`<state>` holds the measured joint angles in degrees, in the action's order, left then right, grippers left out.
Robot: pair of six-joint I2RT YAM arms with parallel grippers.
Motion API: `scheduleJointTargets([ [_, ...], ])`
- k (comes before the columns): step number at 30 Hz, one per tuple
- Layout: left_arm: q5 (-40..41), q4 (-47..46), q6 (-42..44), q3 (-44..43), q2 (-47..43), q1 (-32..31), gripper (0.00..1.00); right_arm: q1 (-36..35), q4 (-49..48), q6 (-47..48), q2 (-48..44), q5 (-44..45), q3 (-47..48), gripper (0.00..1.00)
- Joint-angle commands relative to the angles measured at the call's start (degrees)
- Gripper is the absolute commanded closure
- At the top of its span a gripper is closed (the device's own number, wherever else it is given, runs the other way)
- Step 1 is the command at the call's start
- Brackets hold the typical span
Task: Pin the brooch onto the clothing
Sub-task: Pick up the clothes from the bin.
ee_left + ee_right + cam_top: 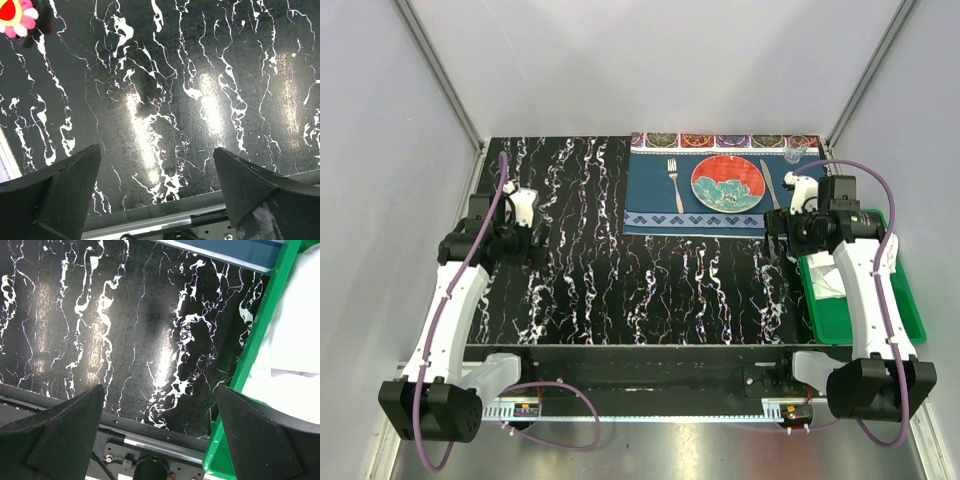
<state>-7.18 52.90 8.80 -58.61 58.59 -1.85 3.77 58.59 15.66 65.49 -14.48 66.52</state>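
The brooch, a small flower with pink petals and a yellow-red centre, lies on the black marbled table at the top left corner of the left wrist view, well away from the fingers. My left gripper hangs open over bare tabletop near the table's left side. The clothing is white fabric bunched in a green tray on the right. My right gripper is open too, hovering just left of that tray, with nothing between its fingers.
A blue placemat at the back right carries a red-and-teal plate, a fork and a knife. The near table edge and its rail run below both grippers. Grey walls enclose the table.
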Motion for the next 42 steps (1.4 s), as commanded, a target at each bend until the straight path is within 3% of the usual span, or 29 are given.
scheduleJointTargets([
  [1, -1.35, 0.27, 2.19, -6.16, 1.88, -0.09, 0.01, 0.18, 1.53, -0.63, 2.17, 0.15, 5.98, 0.0],
  [8, -2.13, 1.76, 2.19, -11.96, 6.18, -0.17, 0.01, 1.15, 2.67, 0.33, 4.38, 3.31, 10.11, 0.0],
  [19, -5.83, 2.55, 3.33, -15.39, 6.71, -0.79, 0.01, 26.08, 4.52, 13.59, 17.62, 2.79, 20.66, 0.0],
  [23, -5.91, 2.56, 2.89, -16.71, 7.15, -0.88, 0.01, 29.97, 3.55, 16.68, 22.91, 5.86, 22.77, 0.0],
  [40, -8.82, 3.61, 4.04, -17.95, 8.38, -1.14, 0.01, 30.51, -8.84, 20.46, 42.69, 7.1, 15.4, 0.0],
  [41, -8.9, 3.61, 4.03, -17.86, 8.65, -1.14, 0.01, 30.51, -8.67, 20.38, 42.96, 6.23, 15.22, 0.01],
  [42, -9.17, 3.61, 4.03, -17.77, 8.74, -1.14, 0.01, 30.51, -8.58, 20.37, 43.31, 5.7, 15.04, 0.12],
])
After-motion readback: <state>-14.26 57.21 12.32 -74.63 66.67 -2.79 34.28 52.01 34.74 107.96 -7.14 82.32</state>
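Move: The white clothes lie crumpled in the bin about 24 cm to my right hand's right, 3 cm ahead and some 16 cm below it. The green bin's middle is roughly 27 cm to its right and 3 cm back; the knife lies about 24 cm ahead and 2 cm left, the red plate some 26 cm ahead and 12 cm left. From my left hand the clothes are about 90 cm right, 4 cm ahead and 15 cm below. With fingers wide open and empty, I lift my right hand slightly while easing it forward, swing it some 22 cm right over the bin's near-side rim, then sink about 16 cm onto the clothes, turning clockwise and tipping the fingers steeper until a fold sits between them. My left hand rises about 6 cm, drifting a little forward and right. ##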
